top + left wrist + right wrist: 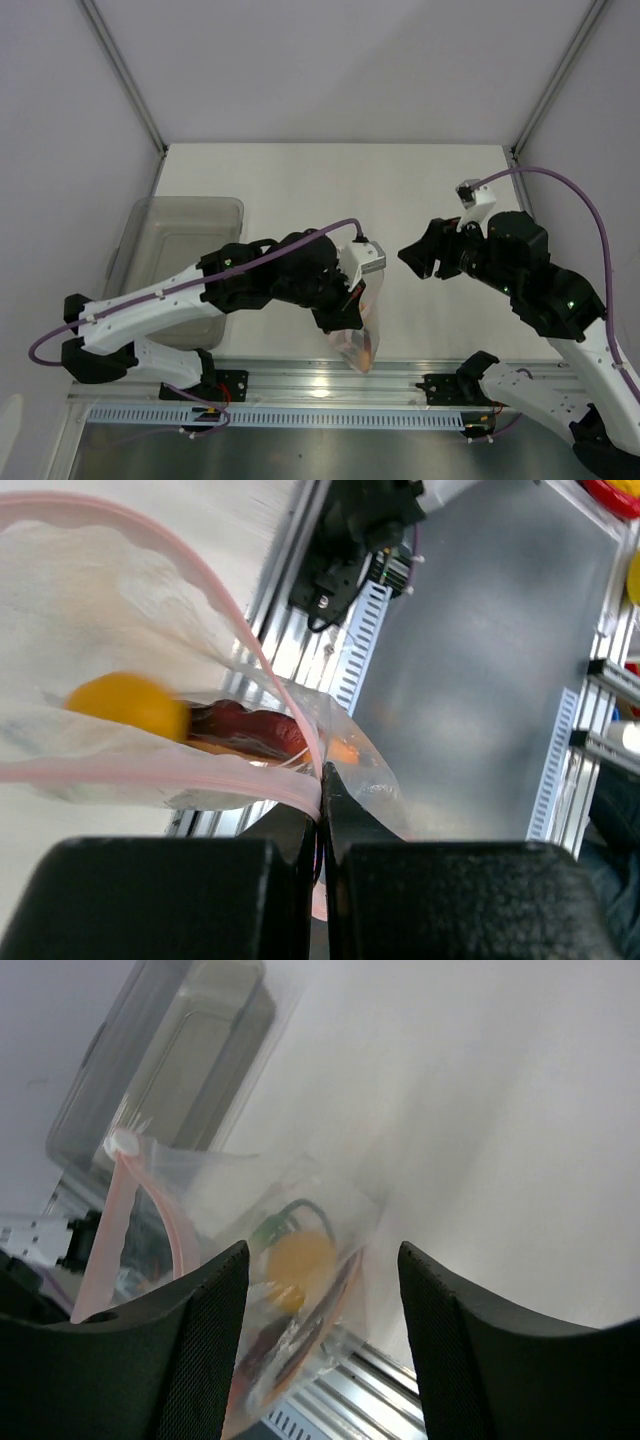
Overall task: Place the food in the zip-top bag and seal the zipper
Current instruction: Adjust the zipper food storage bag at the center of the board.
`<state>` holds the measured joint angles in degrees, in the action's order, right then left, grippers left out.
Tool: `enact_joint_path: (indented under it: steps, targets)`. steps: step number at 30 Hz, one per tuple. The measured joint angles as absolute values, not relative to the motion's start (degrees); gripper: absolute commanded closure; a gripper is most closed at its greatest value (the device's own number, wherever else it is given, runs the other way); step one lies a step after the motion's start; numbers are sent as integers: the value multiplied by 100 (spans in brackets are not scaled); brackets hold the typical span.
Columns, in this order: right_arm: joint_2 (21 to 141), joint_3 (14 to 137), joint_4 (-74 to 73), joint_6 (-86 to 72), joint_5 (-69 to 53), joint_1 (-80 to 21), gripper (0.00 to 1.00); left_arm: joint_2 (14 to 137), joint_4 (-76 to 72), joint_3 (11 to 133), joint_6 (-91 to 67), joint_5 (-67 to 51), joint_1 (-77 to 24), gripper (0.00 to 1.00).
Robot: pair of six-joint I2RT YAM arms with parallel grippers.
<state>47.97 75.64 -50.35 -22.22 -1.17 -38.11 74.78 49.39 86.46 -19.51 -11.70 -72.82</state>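
Note:
The clear zip-top bag (362, 338) hangs off the table's near edge from my left gripper (348, 300). In the left wrist view that gripper (322, 772) is shut on the pinkish zipper (200, 780) at one end of the mouth. The two strips stand apart further along. Food lies inside: a yellow fruit (130, 705), a dark red piece (250, 730) and an orange piece (343, 750). My right gripper (415, 255) hovers open to the right of the bag, apart from it. Its view shows the bag (200, 1175), the yellow fruit (300, 1260) and green stems (290, 1212) between its fingers (200, 1340).
A translucent grey bin (170, 235) stands at the table's left, behind the left arm. An aluminium rail (300, 382) runs along the near edge under the hanging bag. White walls enclose the table on the far side and both flanks.

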Motion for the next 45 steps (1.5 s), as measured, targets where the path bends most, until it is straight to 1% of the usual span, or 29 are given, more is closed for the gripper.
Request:
enact_joint_path:
  steps: [1,4,12,16,17,19,23,27,30,35,45]
  targets:
    - [4755,7483,-4991,-2182,-329,-3811,39,7389,4989,8630,-1887,-1275,-7282,99]
    - [4683,7242,-4821,-2084,-952,-3811,40,7089,5166,8604,-1734,-1581,-7264,99]
    - [4676,6471,-3723,-2121,-2604,-3811,36,5931,5288,8604,-1608,-2655,-7249,99]
    - [4842,6372,-3085,-2095,-3459,-3806,29,5621,5293,8604,-1682,-3330,-7249,100]
    - [4901,6372,-2888,-2086,-3695,-3806,25,5594,5293,8604,-1715,-3500,-7251,99]
    - [5004,6372,-2484,-2075,-4123,-3806,20,5529,5299,8602,-1802,-3813,-7251,99]
    - [5253,6377,-1632,-2102,-4978,-3806,17,5507,5360,8595,-1931,-4145,-7262,100]
    - [5651,6392,-703,-2134,-5708,-3907,16,5395,5426,8595,-2029,-4340,-7273,99]
    - [6110,6497,-207,-2056,-6123,-4167,15,5242,5428,8595,-2110,-4484,-7282,99]
    - [6890,6923,56,-1739,-6659,-4556,14,5137,5424,8595,-2206,-4724,-7317,99]
    - [7902,7660,589,-1562,-7658,-4764,15,5253,5441,8591,-2257,-4980,-7338,100]
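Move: The zip-top bag, with its food inside, is already pinched at its rim by the left gripper; its middle hangs about 9 cm below that hand, 4 cm to the right and 1 cm ahead. The metal rail runs straight back, some 6 cm behind and 27 cm below; the empty tray lies roughly 37 cm left and 19 cm ahead. From the right hand, the bag's middle is about 8 cm left, 11 cm back and 14 cm below. Keep the left fingers shut on the bag's rim and carry the bag back, left and up, some 22 cm in all, out over the front rail, turning the wrist clockwise. Meanwhile sweep the right hand about 19 cm left and 9 cm back after the bag, swinging it some 85 degrees counter-clockwise to face the rim, and spread its fingers wider without gripping. ##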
